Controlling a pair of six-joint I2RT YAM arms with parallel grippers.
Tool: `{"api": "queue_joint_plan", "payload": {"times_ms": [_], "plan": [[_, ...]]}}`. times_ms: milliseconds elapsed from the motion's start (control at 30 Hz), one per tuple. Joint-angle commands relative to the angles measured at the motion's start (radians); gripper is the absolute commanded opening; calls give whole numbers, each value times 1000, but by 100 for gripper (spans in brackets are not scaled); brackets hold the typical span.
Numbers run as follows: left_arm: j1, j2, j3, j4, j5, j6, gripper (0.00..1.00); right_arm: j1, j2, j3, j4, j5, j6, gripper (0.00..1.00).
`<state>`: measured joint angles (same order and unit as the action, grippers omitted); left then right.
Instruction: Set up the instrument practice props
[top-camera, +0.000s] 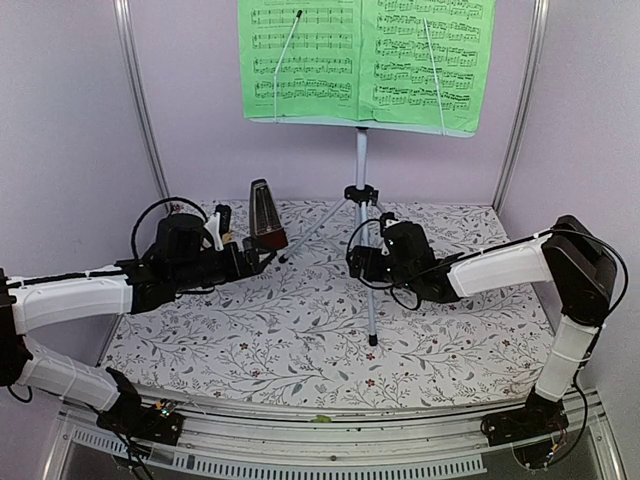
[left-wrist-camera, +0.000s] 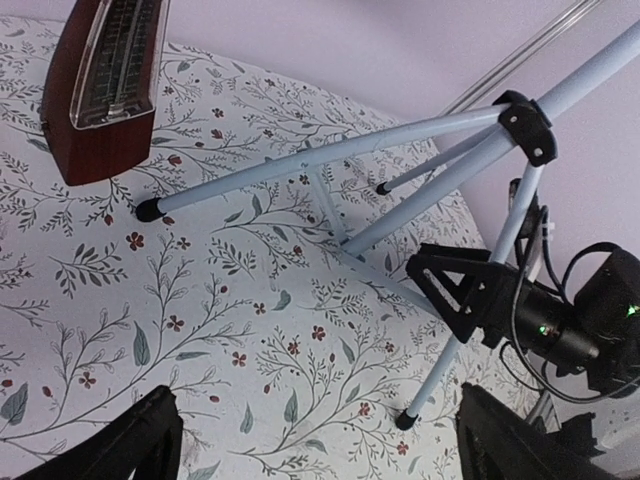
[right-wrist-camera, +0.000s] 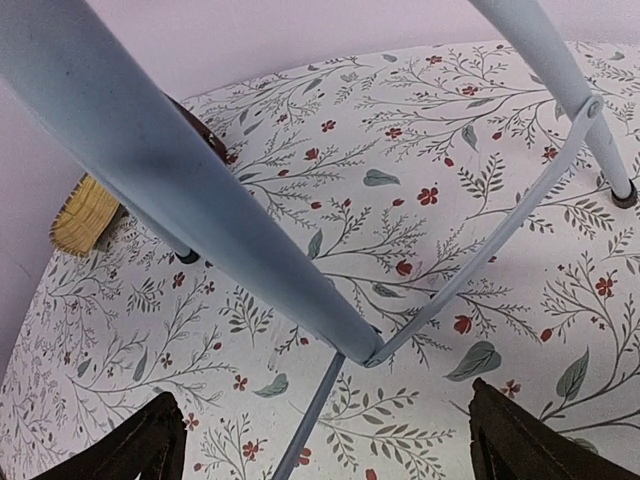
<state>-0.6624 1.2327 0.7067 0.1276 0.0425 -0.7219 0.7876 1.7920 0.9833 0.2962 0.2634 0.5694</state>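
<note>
The pale blue music stand (top-camera: 361, 160) stands upright on its silver tripod at the back middle. The open green booklet (top-camera: 365, 60) rests on its desk and hides it. The reddish-brown metronome (top-camera: 266, 215) stands left of the tripod. My left gripper (top-camera: 262, 258) is open and empty, just in front of the metronome; the left wrist view shows the metronome (left-wrist-camera: 100, 90) and tripod legs (left-wrist-camera: 330, 155) ahead of the gripper (left-wrist-camera: 315, 450). My right gripper (top-camera: 358, 262) is open beside the front leg; in its wrist view the gripper (right-wrist-camera: 330, 450) faces the stand's tube (right-wrist-camera: 200, 200) without touching it.
A floral cloth (top-camera: 300, 330) covers the table. A tan straw mat (right-wrist-camera: 85, 215) lies beside the metronome. Metal corner posts (top-camera: 140, 100) rise at the back left and right. My right gripper also shows in the left wrist view (left-wrist-camera: 480, 295).
</note>
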Motion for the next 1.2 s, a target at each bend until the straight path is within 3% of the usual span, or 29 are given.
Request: {"api": "queue_joint_plan", "payload": {"times_ms": [0,333,600,933,1167], "plan": [[28,-28,-13,-21,8,18,96,-36,64,67,-32,82,38,99],[79,-4,29,-55,-29,18,96,-67,135,159,-31,89,31,99],[120,130,220,-128,-191,46,96,-77,133,190,-11,20,-18,99],[165,418,520,-171,-393,78,96,-76,-46,95,-4,-109,-65,99],[173,652,778,-243,-445,95,96,-70,-246,-54,14,-117,-64,99]]}}
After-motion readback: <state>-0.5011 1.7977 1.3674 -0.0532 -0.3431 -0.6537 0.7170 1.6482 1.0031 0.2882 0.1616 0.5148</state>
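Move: The music stand's centre pole, at its lower end, stands about 8 cm ahead of the open right hand, 1 cm to its left and 7 cm lower; the foot of its front leg is some 13 cm back, 4 cm right and 9 cm below. For the empty left hand the metronome is roughly 25 cm ahead, 2 cm left and 8 cm down. From the metronome, the stand's left foot sits 7 cm nearer and 5 cm right, and the wicker mat level with it and 18 cm left. The music stand is still being pushed straight forward by its lower legs with the open right gripper, another 5 cm or so; then the right hand backs off about 4 cm and rises 7 cm, fingers wide. Meanwhile the left hand first drifts left, then speeds forward to the metronome, about 18 cm in all, swinging some 30 degrees counter-clockwise and staying open. ##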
